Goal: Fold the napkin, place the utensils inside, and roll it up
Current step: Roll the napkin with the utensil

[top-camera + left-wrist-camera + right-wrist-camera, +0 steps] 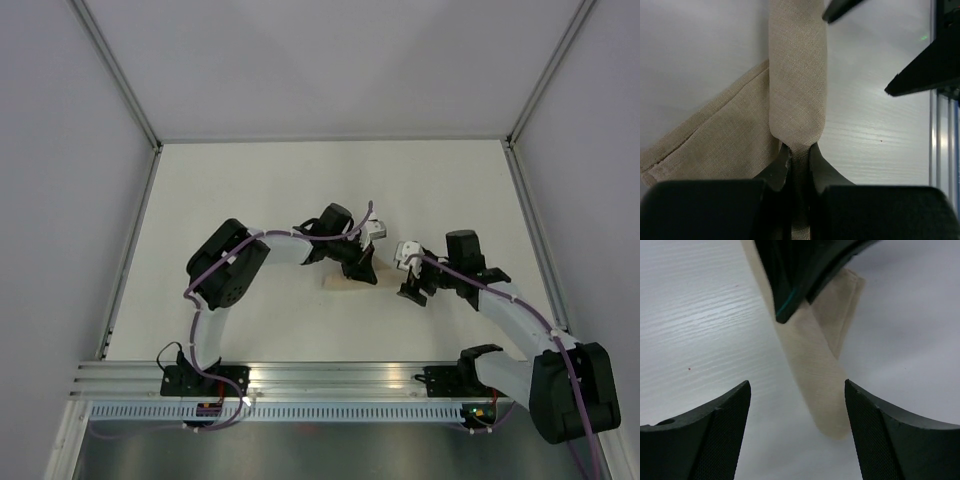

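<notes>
The beige napkin lies rolled into a narrow tube, with a flat flap still spread behind it. My left gripper is shut on the middle of the tube, its jaws pinching the cloth. My right gripper is open, its fingers standing wide on either side of the tube's free rounded end without touching it. From above, the left gripper sits over the napkin and the right gripper just to its right. The utensils are hidden.
White tabletop enclosed by grey walls, with a metal rail along the near edge carrying both arm bases. The right gripper's dark fingers show at the upper right in the left wrist view.
</notes>
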You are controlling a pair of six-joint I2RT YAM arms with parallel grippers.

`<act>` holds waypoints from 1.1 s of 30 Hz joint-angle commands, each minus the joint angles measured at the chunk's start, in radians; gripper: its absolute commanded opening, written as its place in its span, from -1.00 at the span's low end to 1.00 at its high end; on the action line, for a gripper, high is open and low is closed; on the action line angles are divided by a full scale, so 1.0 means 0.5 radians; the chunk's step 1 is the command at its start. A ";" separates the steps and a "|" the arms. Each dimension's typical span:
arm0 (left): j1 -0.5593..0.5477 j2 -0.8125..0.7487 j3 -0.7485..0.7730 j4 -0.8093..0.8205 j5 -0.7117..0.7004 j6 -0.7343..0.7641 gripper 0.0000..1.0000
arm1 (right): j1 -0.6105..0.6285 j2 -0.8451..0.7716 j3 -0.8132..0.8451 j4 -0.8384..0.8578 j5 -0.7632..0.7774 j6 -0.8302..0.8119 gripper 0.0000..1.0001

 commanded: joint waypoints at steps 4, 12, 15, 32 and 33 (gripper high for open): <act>0.054 0.382 0.118 -0.646 0.240 -0.101 -0.95 | 0.322 -0.136 -0.209 0.422 0.354 -0.210 0.64; 0.094 0.530 0.277 -0.778 0.314 -0.141 -0.95 | 0.589 0.002 -0.277 0.619 0.612 -0.237 0.65; 0.097 0.557 0.311 -0.818 0.324 -0.132 -0.95 | 0.690 0.094 -0.305 0.763 0.704 -0.240 0.65; 0.122 0.469 0.397 -0.806 0.370 -0.193 -0.19 | 0.745 0.407 -0.237 0.671 0.772 -0.262 -0.51; 0.125 0.408 0.385 -0.776 0.370 -0.290 -0.17 | 0.748 0.416 -0.225 0.656 0.766 -0.262 -0.54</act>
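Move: The right hand hangs open, with the part of the napkin roll that it will close on about 5 cm to its left, 6 cm below and neither ahead nor back. The roll's right end is roughly 2 cm left and 6 cm down, and the loose napkin flap some 4 cm ahead, 6 cm left and 7 cm down. For the left hand, already pinching the roll, that same part lies about 3 cm right, 1 cm back and at its own height. Down and to the left, about 5 cm each way, the right hand comes onto the napkin roll beside the left fingers, its wrist twisting some 25 degrees, and closes its fingers around the roll near its right end. The left hand keeps its pinch while twisting its top side forward about 25 degrees and easing slightly back, then opens partway to loosen its grip. ##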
